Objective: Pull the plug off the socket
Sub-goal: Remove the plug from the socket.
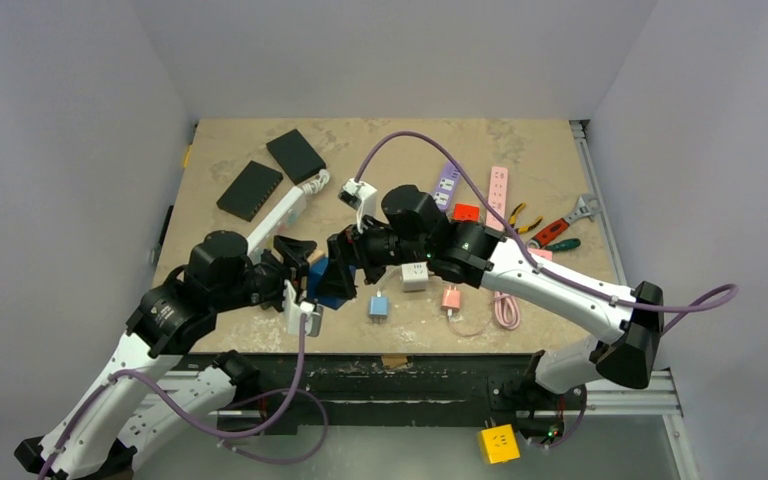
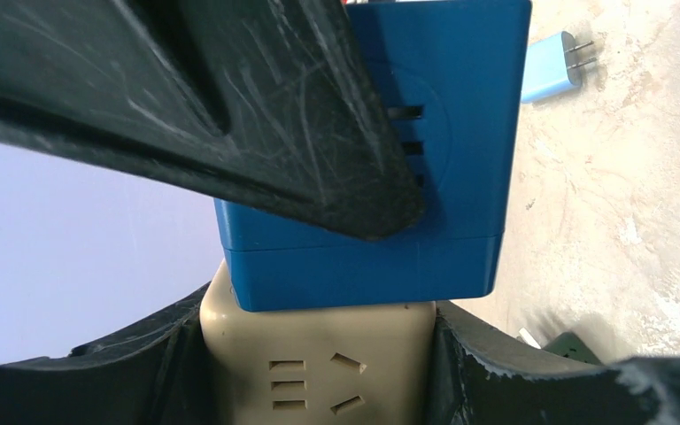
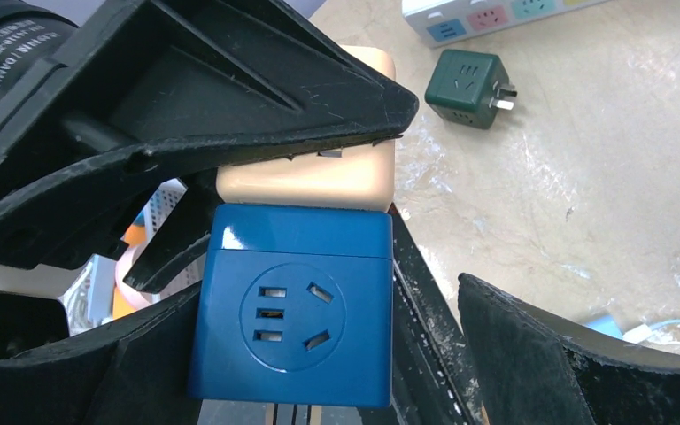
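Note:
A blue cube plug [image 3: 292, 319] sits flush against a beige cube socket [image 3: 319, 177], both held above the table near its front. Their meeting face is hidden. My left gripper [image 2: 319, 341] is shut on the beige socket [image 2: 319, 372], one finger on each side. My right gripper [image 3: 328, 297] is open and straddles the blue plug [image 2: 372, 257]; a gap shows between the plug and its right finger [image 3: 567, 354]. In the top view the two grippers meet at the blue plug [image 1: 338, 283], the left gripper [image 1: 300, 268] from the left and the right gripper [image 1: 348, 262] from the right.
On the table near the grippers lie a light blue charger [image 1: 378, 306], a white cube [image 1: 415, 276], a pink charger [image 1: 451, 298] and a green cube [image 3: 465, 84]. Farther back are power strips [image 1: 446, 185], two black boxes [image 1: 295, 155] and pliers [image 1: 520, 218].

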`<state>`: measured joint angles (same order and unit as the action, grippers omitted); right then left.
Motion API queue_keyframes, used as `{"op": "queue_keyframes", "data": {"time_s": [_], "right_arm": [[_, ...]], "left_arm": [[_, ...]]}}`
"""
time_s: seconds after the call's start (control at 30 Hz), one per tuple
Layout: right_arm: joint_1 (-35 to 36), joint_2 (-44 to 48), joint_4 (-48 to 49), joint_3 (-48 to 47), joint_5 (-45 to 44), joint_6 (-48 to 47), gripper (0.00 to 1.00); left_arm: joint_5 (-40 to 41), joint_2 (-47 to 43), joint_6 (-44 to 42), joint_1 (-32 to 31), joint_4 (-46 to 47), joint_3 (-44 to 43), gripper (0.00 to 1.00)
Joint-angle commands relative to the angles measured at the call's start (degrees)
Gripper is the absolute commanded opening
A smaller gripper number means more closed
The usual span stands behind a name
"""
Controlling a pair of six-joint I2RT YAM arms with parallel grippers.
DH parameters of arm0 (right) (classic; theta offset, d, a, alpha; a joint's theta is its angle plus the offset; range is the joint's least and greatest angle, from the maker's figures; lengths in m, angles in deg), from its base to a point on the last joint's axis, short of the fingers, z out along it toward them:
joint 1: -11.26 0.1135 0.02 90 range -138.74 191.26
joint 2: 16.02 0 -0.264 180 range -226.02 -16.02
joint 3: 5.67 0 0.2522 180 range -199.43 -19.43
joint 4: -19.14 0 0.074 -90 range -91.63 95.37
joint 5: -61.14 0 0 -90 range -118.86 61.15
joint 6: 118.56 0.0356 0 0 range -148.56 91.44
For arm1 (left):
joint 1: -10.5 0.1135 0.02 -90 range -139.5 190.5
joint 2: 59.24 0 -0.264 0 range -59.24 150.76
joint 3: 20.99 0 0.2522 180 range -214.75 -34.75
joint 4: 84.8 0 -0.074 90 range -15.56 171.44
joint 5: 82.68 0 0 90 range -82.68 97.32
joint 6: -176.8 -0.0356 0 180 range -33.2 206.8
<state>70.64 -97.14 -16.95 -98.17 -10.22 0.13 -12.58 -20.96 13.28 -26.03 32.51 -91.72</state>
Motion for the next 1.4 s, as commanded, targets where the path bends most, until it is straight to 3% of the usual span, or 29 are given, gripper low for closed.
{"op": "queue_keyframes", "data": {"time_s": [0.0,0.13,0.33,0.43,0.5,0.7,0.93,1.07,1.1,1.37], "right_arm": [[-0.4,-1.45,-0.7,-1.92,1.65,0.23,0.99],[-0.4,-2.5,-2.51,-2.39,2.55,-0.04,0.97],[-0.39,-4.89,-2.7,-4.56,6.37,-0.02,0.68],[-0.4,-6.06,-1.94,-4.79,8.35,0.46,0.63],[-0.4,-6.47,-1.62,-4.52,8.91,0.63,0.66],[-0.4,-6.03,-1.01,-3.1,9.13,1.51,0.9],[-0.46,-6.2,-0.88,-3.53,9.24,2.18,0.54],[-0.49,-6.46,-1.89,-3.68,9.85,2.25,0.04],[-0.49,-6.38,-2.05,-3.45,10.11,2.29,0.0],[-0.49,-3.22,-4.09,0.51,10.28,2.25,0.0]], "left_arm": [[-1.94,-0.41,-2.32,-0.81,3.59,-1.35,0.0],[-1.37,-0.02,-3.02,-1.04,3.65,-1.07,0.0],[-1.06,0.55,-4.02,-1.6,4.52,-0.82,0.0],[-0.53,0.74,-4.72,-1.88,4.94,-0.62,0.0],[-0.37,0.74,-4.83,-1.92,4.96,-0.63,0.0],[0.4,0.53,-6.01,-1.96,5.43,0.24,0.0],[0.6,0.0,-6.66,-2.13,5.54,1.04,0.0],[1.14,-0.14,-7.27,-2.14,5.14,1.07,0.0],[1.36,-0.14,-7.49,-2.14,5.06,1.19,0.0],[3.96,-0.84,-12.08,-2.14,6.08,4.35,0.0]]}}
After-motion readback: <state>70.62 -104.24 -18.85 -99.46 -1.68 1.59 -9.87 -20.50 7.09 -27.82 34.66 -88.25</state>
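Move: The blue socket cube hangs in the air, joined to the tan plug cube that the left hand already holds. From the right hand it is about 2 cm back, 3 cm left and 2 cm below; the tan cube is 1 cm ahead, 7 cm left and 2 cm below. On the table, some 25 cm below that hand, are the blue charger, 9 cm back and 4 cm right, and the white charger, 4 cm back and 11 cm right. From the left hand the blue cube is roughly 3 cm back and 4 cm right, level. The blue cube is straddled by the wide-open right fingers, which sink about 4 cm and shift some 2 cm left and 2 cm back around it, the wrist turning roughly 10 degrees. They close partway, reopen, then close again and pinch its sides. The left hand keeps its grip on the tan cube, drifting down 1.5 cm and forward 1 cm. ##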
